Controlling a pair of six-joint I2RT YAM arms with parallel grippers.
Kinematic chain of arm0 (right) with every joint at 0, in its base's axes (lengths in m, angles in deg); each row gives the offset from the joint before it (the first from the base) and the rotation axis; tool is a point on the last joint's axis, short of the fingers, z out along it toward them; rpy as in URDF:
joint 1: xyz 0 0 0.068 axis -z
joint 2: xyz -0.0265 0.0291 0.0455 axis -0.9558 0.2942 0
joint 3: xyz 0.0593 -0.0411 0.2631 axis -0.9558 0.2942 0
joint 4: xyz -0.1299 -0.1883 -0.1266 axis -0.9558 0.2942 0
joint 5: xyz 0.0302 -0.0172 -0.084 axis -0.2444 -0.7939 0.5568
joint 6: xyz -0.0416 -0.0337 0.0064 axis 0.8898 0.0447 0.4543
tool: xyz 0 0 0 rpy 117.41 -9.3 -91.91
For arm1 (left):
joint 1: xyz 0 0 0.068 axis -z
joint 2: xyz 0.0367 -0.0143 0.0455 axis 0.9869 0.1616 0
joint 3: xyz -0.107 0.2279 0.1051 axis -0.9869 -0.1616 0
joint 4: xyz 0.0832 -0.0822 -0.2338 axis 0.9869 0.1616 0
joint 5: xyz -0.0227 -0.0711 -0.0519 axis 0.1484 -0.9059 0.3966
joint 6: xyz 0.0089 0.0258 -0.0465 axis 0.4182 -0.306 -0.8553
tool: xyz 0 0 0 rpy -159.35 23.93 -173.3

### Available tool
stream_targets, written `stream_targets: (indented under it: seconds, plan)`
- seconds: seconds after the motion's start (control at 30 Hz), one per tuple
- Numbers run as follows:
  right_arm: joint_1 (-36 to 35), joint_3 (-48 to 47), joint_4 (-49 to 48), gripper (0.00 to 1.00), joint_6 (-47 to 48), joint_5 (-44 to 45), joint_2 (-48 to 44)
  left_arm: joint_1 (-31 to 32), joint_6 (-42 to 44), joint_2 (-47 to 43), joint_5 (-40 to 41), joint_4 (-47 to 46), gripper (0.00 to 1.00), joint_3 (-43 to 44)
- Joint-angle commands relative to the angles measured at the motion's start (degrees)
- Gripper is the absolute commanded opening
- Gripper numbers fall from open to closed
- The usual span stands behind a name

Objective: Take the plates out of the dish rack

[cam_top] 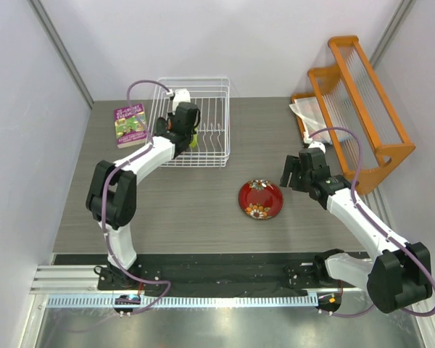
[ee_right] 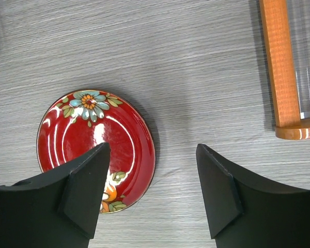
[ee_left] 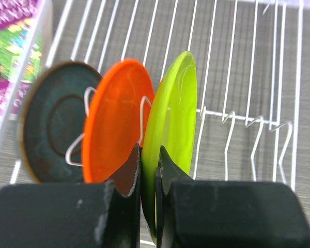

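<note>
The white wire dish rack (cam_top: 206, 101) stands at the back left. In the left wrist view its tines (ee_left: 237, 116) hold three upright plates: dark teal-grey (ee_left: 51, 121), orange (ee_left: 111, 119) and lime green (ee_left: 173, 111). My left gripper (cam_top: 188, 136) reaches into the rack, and in its own view (ee_left: 149, 155) the jaws are shut on the lime green plate's near rim. The dark red floral plate (cam_top: 260, 199) lies flat on the table. My right gripper (cam_top: 291, 172) is open and empty above the table just right of that plate (ee_right: 90, 137), as its wrist view (ee_right: 152, 150) shows.
A purple and green book (cam_top: 130, 125) lies left of the rack, and shows in the left wrist view (ee_left: 10, 51). An orange wooden rack with clear slats (cam_top: 362, 101) stands at the far right, its foot in the right wrist view (ee_right: 281, 67). A white item (cam_top: 307, 114) lies beside it.
</note>
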Motion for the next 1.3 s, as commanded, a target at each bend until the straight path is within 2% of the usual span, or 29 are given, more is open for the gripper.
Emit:
stream_targets:
  seconds: [0.0,0.13,0.23,0.37,0.4,0.53,0.63,0.8,0.9,1.13,1.23,1.27]
  plan:
    - [-0.95,-2.18,-0.10,0.73,-0.02,1.97,-0.49,0.31,2.47,-6.46,3.78,-0.83,0.00,1.81]
    - [-1.57,-2.79,0.08,0.74,0.24,1.88,-1.88,0.66,2.13,-10.93,3.87,1.10,0.00,1.54]
    - [-1.66,-3.75,-0.01,0.74,0.77,0.48,-2.77,1.01,-0.42,-13.84,0.80,4.70,0.00,0.85]
    - [-1.66,-5.16,-2.46,0.74,0.86,-5.66,-3.38,1.36,-7.35,-21.73,-10.95,6.12,0.00,-4.42]
    - [-1.66,-5.25,-4.56,0.74,0.51,-10.37,-3.47,1.53,-8.67,-22.98,-16.99,5.51,0.00,-6.17]
    - [-1.66,-4.38,-11.86,0.74,-2.74,-19.53,-3.56,2.06,-18.32,-28.61,-29.16,-0.02,0.00,-15.05]
    - [-2.27,-3.06,-17.83,0.74,-5.99,-24.03,-3.30,2.41,-22.82,-31.51,-36.36,-7.82,0.00,-21.73]
    - [-2.80,-0.08,-28.89,0.74,-11.26,-30.19,-1.72,3.73,-30.21,-33.45,-41.30,-16.45,0.00,-29.81]
    - [-3.50,1.59,-33.30,0.75,-13.81,-32.65,-0.05,5.49,-32.50,-32.84,-42.19,-20.24,0.00,-31.85]
    - [-5.17,3.89,-36.57,0.75,-15.49,-33.27,2.32,9.70,-33.56,-31.60,-42.19,-24.99,0.00,-32.82]
    - [-5.35,4.85,-38.59,0.69,-15.93,-34.06,2.85,10.23,-33.73,-31.69,-42.36,-25.52,0.00,-32.99]
    - [-5.35,5.03,-39.46,0.55,-15.84,-34.50,3.12,10.32,-33.82,-31.69,-42.28,-25.52,0.00,-33.17]
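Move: The lime plate is already pinched by its upper rim in the left fingers and partly raised in the dish rack; the handover spot is about 20 cm back from the left hand, 18 to its right and 6 higher. The orange plate stands some 5 cm to the left hand's left, level fore and aft, 8 lower. From the right hand, the lime plate is roughly 20 cm ahead, 35 left and 2 lower; the red plate lies 3 back, 8 left and 11 below. The lime plate, still gripped by the left fingers, goes up out of the dish rack about 10 cm, then back and right towards the right hand, dipping before a small final rise; that wrist rolls some 50 degrees, left side dropping, and swings clockwise. The right hand, fingers wide, travels about 14 cm left and rises, rolling its left side up, until its open fingers straddle the plate's free rim without closing. ##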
